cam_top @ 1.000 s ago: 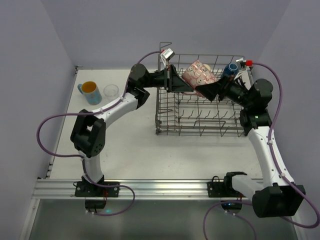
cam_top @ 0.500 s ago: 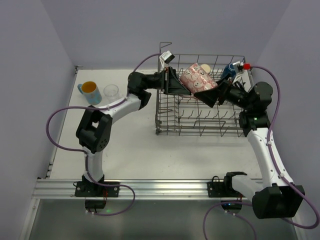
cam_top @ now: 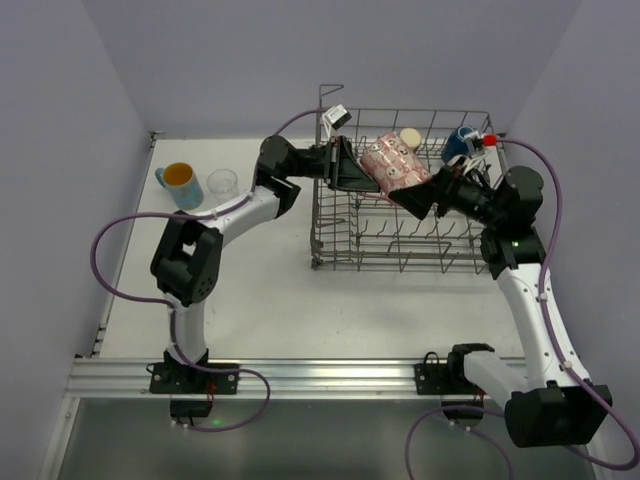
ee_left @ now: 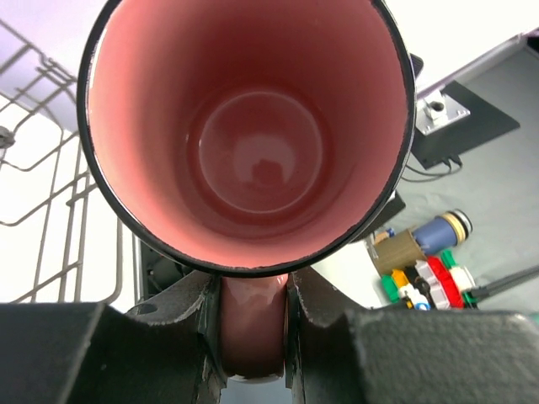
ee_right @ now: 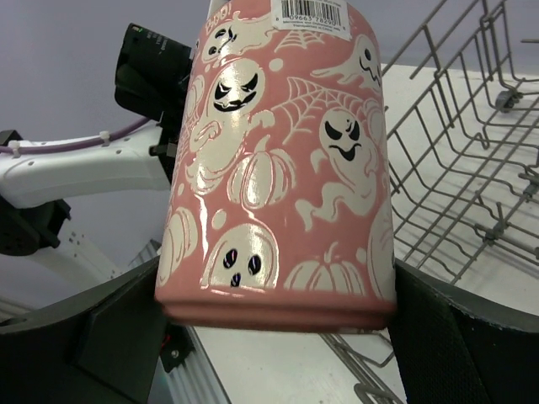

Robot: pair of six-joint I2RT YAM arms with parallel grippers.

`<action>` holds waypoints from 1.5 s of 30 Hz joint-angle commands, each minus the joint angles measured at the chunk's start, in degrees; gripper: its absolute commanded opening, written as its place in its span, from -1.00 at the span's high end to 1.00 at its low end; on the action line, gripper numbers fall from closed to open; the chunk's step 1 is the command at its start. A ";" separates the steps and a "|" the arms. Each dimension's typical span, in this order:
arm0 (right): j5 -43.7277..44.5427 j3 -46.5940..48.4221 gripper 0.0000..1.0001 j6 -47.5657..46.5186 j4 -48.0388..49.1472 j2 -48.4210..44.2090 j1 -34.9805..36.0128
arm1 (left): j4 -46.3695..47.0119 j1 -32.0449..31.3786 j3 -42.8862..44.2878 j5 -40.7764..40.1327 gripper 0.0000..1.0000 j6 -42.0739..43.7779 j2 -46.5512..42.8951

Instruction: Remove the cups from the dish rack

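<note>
A pink cup printed with white ghosts and pumpkins hangs tilted above the dish rack. My left gripper is shut on its handle, and the left wrist view looks straight into the pink inside. My right gripper stands open, one finger on each side of the cup's body; whether the pads touch it I cannot tell. A dark blue mug sits in the rack's far right corner. A light blue mug with orange inside and a clear glass stand on the table at the far left.
The rack's tall wire sides and upright prongs lie right under and beside both grippers. The left arm's white link shows behind the cup. Walls close in the table at the back and on both sides.
The pink cup has shifted slightly and tilted in the left gripper above the rack. The right gripper was already beside the cup and has barely moved.
</note>
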 commanded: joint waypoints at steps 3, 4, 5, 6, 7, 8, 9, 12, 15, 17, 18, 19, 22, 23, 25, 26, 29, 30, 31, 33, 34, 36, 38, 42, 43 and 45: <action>-5.42 5.08 -0.98 -0.45 -4.43 -1.47 0.09 | -2.36 2.85 3.67 -7.04 1.00 4.24 -3.48; -7.19 4.56 -0.98 0.88 -2.68 -1.46 0.09 | -2.01 2.85 4.02 -7.04 1.00 3.11 -3.39; -8.42 3.16 -0.98 2.11 2.38 -1.55 0.09 | -0.62 2.85 4.02 -7.04 1.00 2.49 -3.22; -9.39 2.45 -0.98 4.03 4.17 -1.81 0.09 | -0.08 2.77 4.02 -7.04 1.00 1.52 -3.04; -8.71 2.01 -0.98 4.14 4.97 -2.60 0.18 | 0.10 2.76 4.02 -7.04 1.00 1.52 -3.13; -8.44 2.01 -0.98 2.57 4.11 -2.78 0.18 | -0.42 2.94 4.20 -6.95 1.00 1.86 -3.30; -8.70 2.27 -0.98 1.86 3.32 -2.78 0.18 | -0.86 3.03 4.37 -6.87 1.00 2.13 -3.39; -7.03 3.94 -0.98 -2.17 -2.91 -2.43 0.18 | -3.06 3.55 4.99 -6.87 1.00 3.62 -3.83; -5.54 3.42 -0.98 -3.68 -5.04 -2.60 0.18 | -3.41 3.73 6.56 -6.78 1.00 3.36 -3.40; -5.62 2.80 -0.98 -3.94 -4.95 -2.61 0.09 | -2.46 3.73 7.01 -6.95 1.00 2.75 -3.13; -5.27 2.62 -0.98 -3.95 -5.12 -2.60 0.18 | -1.84 3.73 7.36 -7.04 1.00 1.96 -3.04; -4.66 2.53 -0.98 -4.21 -5.30 -2.60 0.09 | -1.31 3.73 7.36 -7.30 1.00 1.69 -3.04; -4.74 2.01 -0.98 -4.56 -5.74 -2.87 0.18 | 0.01 4.08 6.66 -8.45 1.00 1.52 -3.57; -4.83 1.75 -0.98 -4.56 -5.65 -2.96 0.09 | 0.27 4.08 6.66 -8.53 1.00 1.52 -3.57; -5.09 1.22 -0.98 -4.47 -5.48 -3.48 0.18 | 0.45 4.17 6.92 -8.45 1.00 1.95 -3.74; -4.75 0.78 -0.98 -4.47 -5.39 -3.74 0.18 | -0.59 4.26 7.01 -8.45 1.00 2.48 -3.92; -4.74 -0.01 -0.98 -3.86 -5.21 -4.19 0.09 | -7.51 4.70 7.10 -8.62 1.00 8.18 -5.84; -4.66 -0.19 -0.98 -3.77 -5.21 -4.27 0.18 | -9.63 4.79 7.19 -8.80 1.00 11.59 -6.38; -4.22 -0.45 -0.98 -3.51 -5.21 -4.71 0.18 | -11.57 4.96 7.27 -8.97 1.00 13.54 -6.90; -3.52 -1.24 -0.98 -2.89 -5.12 -4.98 0.09 | -18.15 5.93 6.92 -9.41 1.00 19.14 -8.49; -3.60 -1.51 -0.98 -2.63 -5.04 -5.15 0.18 | -20.62 6.71 7.01 -10.02 1.00 21.27 -9.10; -3.51 -2.39 -0.98 -2.10 -5.12 -5.24 0.18 | -27.21 7.68 6.92 -10.73 1.00 26.44 -10.86; -3.08 -3.61 -0.98 -1.84 -4.78 -5.59 0.44 | -29.77 9.44 6.49 -11.17 1.00 28.14 -12.52; -0.97 -4.23 -0.98 -2.62 -5.65 -5.24 1.49 | -35.48 12.95 7.62 -11.35 1.00 33.13 -14.03; -0.44 -4.06 -0.98 -2.71 -6.26 -5.15 1.84 | -37.76 14.61 7.80 -11.61 1.00 34.03 -14.46; 0.00 -4.15 -0.98 -2.80 -6.53 -4.89 2.46 | -40.92 16.47 8.41 -12.49 1.00 37.61 -15.96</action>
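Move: The pink mug hangs by its handle in the left fingers, its middle about 4 cm ahead, 5 cm right and 3 cm above that hand. Its way is left to open table by the clear glass, some 13 cm ahead, 29 cm left and 30 cm down; the blue mug stands 10 cm left of the glass, level with it. From the open right hand, the pink mug's middle is about 5 cm ahead, 2 cm left and 3 cm above. The pink mug, still pinched by its handle, is carried away from the right hand by the left, slowly at first and then quickly, about 10 cm forward and 9 cm left towards the table's left side, turning some 25 degrees counter-clockwise. The right hand, its fingers staying wide open, draws back about 3 cm and then sinks about 3 cm. ##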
